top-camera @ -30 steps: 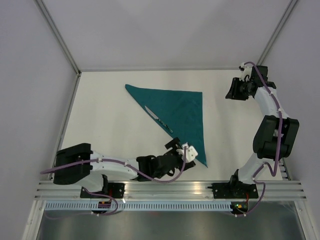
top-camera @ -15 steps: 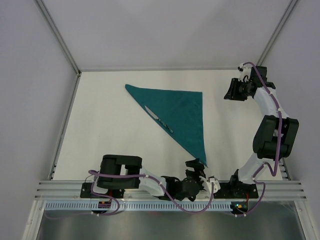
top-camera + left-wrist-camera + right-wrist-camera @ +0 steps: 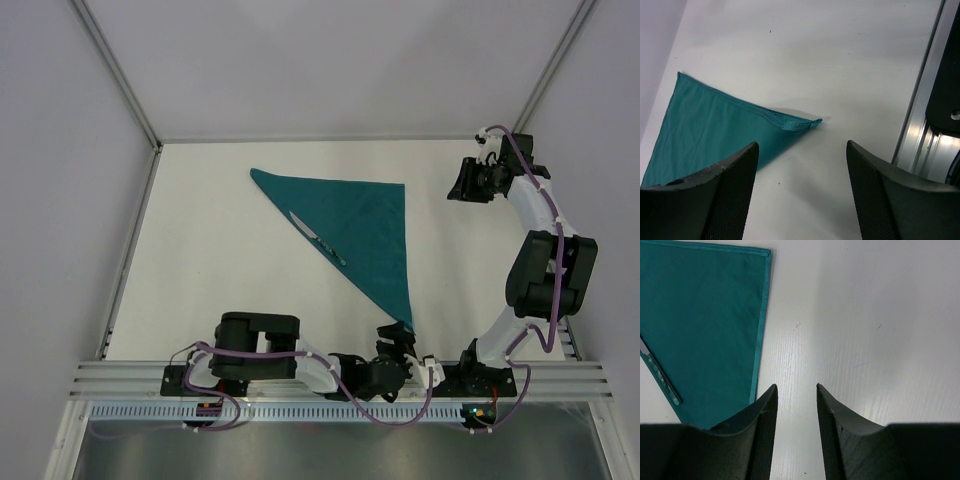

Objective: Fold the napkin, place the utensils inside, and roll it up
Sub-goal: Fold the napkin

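The teal napkin (image 3: 365, 225) lies flat on the white table, folded into a triangle whose near corner points at the front rail. A slim silvery utensil (image 3: 318, 238) rests along its long diagonal edge. My left gripper (image 3: 394, 340) hovers low just before that near corner, open with nothing between its fingers. The left wrist view shows the napkin's pointed corner (image 3: 805, 123) just beyond the open left gripper (image 3: 802, 145). My right gripper (image 3: 460, 183) hangs to the right of the napkin's far right corner, open and empty. In the right wrist view the right gripper (image 3: 796, 386) is over bare table, with the napkin (image 3: 705, 315) and utensil (image 3: 661, 376) to its left.
The aluminium rail (image 3: 340, 375) runs along the near edge, close to the left gripper, and appears in the left wrist view as the rail (image 3: 920, 125). Grey walls and a metal frame post (image 3: 120, 75) bound the table on the left, back and right.
The left arm has swung away from the napkin's lower right edge and folded back toward the front rail, its jaws narrowing slightly. The napkin, utensil and right arm have stayed put.
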`<action>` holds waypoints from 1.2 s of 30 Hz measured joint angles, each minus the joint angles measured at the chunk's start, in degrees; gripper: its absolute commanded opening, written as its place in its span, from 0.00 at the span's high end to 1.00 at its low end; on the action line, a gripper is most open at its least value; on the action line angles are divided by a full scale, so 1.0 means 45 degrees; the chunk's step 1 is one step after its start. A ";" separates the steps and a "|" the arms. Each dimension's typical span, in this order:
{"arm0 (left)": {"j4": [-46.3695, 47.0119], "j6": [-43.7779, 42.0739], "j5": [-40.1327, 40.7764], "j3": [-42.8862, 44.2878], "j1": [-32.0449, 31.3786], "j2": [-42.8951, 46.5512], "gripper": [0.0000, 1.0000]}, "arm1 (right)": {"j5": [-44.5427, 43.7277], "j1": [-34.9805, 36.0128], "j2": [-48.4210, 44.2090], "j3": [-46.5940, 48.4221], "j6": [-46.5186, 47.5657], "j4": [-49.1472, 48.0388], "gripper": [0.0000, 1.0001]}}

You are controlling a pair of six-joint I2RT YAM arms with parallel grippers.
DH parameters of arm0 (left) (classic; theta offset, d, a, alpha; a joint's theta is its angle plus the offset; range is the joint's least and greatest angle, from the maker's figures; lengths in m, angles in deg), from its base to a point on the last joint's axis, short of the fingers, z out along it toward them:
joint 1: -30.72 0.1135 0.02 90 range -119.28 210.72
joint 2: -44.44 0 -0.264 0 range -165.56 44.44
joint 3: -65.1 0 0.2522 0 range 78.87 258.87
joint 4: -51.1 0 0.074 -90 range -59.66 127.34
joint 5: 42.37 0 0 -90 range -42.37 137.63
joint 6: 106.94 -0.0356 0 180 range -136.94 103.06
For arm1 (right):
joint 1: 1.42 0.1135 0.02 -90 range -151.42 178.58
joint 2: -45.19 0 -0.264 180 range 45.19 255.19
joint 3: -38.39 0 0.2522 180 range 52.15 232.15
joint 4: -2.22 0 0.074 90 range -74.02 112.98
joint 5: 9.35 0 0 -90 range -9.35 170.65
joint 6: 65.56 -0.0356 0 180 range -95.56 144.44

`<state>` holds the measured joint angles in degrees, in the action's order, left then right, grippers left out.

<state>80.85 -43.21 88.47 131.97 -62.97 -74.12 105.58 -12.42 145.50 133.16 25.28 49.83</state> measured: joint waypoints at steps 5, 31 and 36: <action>-0.0019 0.0005 -0.0117 0.0019 0.0199 -0.0058 0.33 | 0.0058 0.0000 -0.0005 0.0000 0.0000 0.0000 0.58; -0.0325 0.0039 -0.1001 0.0384 0.1030 -0.0427 0.98 | 0.0068 0.0000 -0.0024 0.0000 -0.0010 -0.0010 0.59; -0.0510 0.0049 -0.1209 0.0384 0.1161 -0.0364 0.98 | 0.0068 0.0000 -0.0024 0.0000 -0.0015 -0.0010 0.59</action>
<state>78.55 -42.99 83.03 133.69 -57.74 -75.76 105.88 -12.42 145.39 133.16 25.22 49.78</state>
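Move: The napkin's near corner, where the long diagonal fold ends, lies about 2 cm ahead of the left hand, 2 cm to its right and some 3 cm below its open fingers. From the same hand, the knife's middle lies on the napkin roughly 24 cm ahead and 19 cm to the left, just as low. From the waiting right hand, that near corner is about 32 cm back, 13 cm to the left and 13 cm below. The left hand, low at the near edge of the table with its fingers pointing forward and right, eases about 3 cm forward and sinks some 1.5 cm, bringing the fingertips in to the napkin's diagonal fold just beside its near corner. As it goes, the widely open fingers draw steadily shut until they are fully closed at the cloth's edge, seeming to pinch it, while the wrist barely turns and the hand keeps creeping forward. ##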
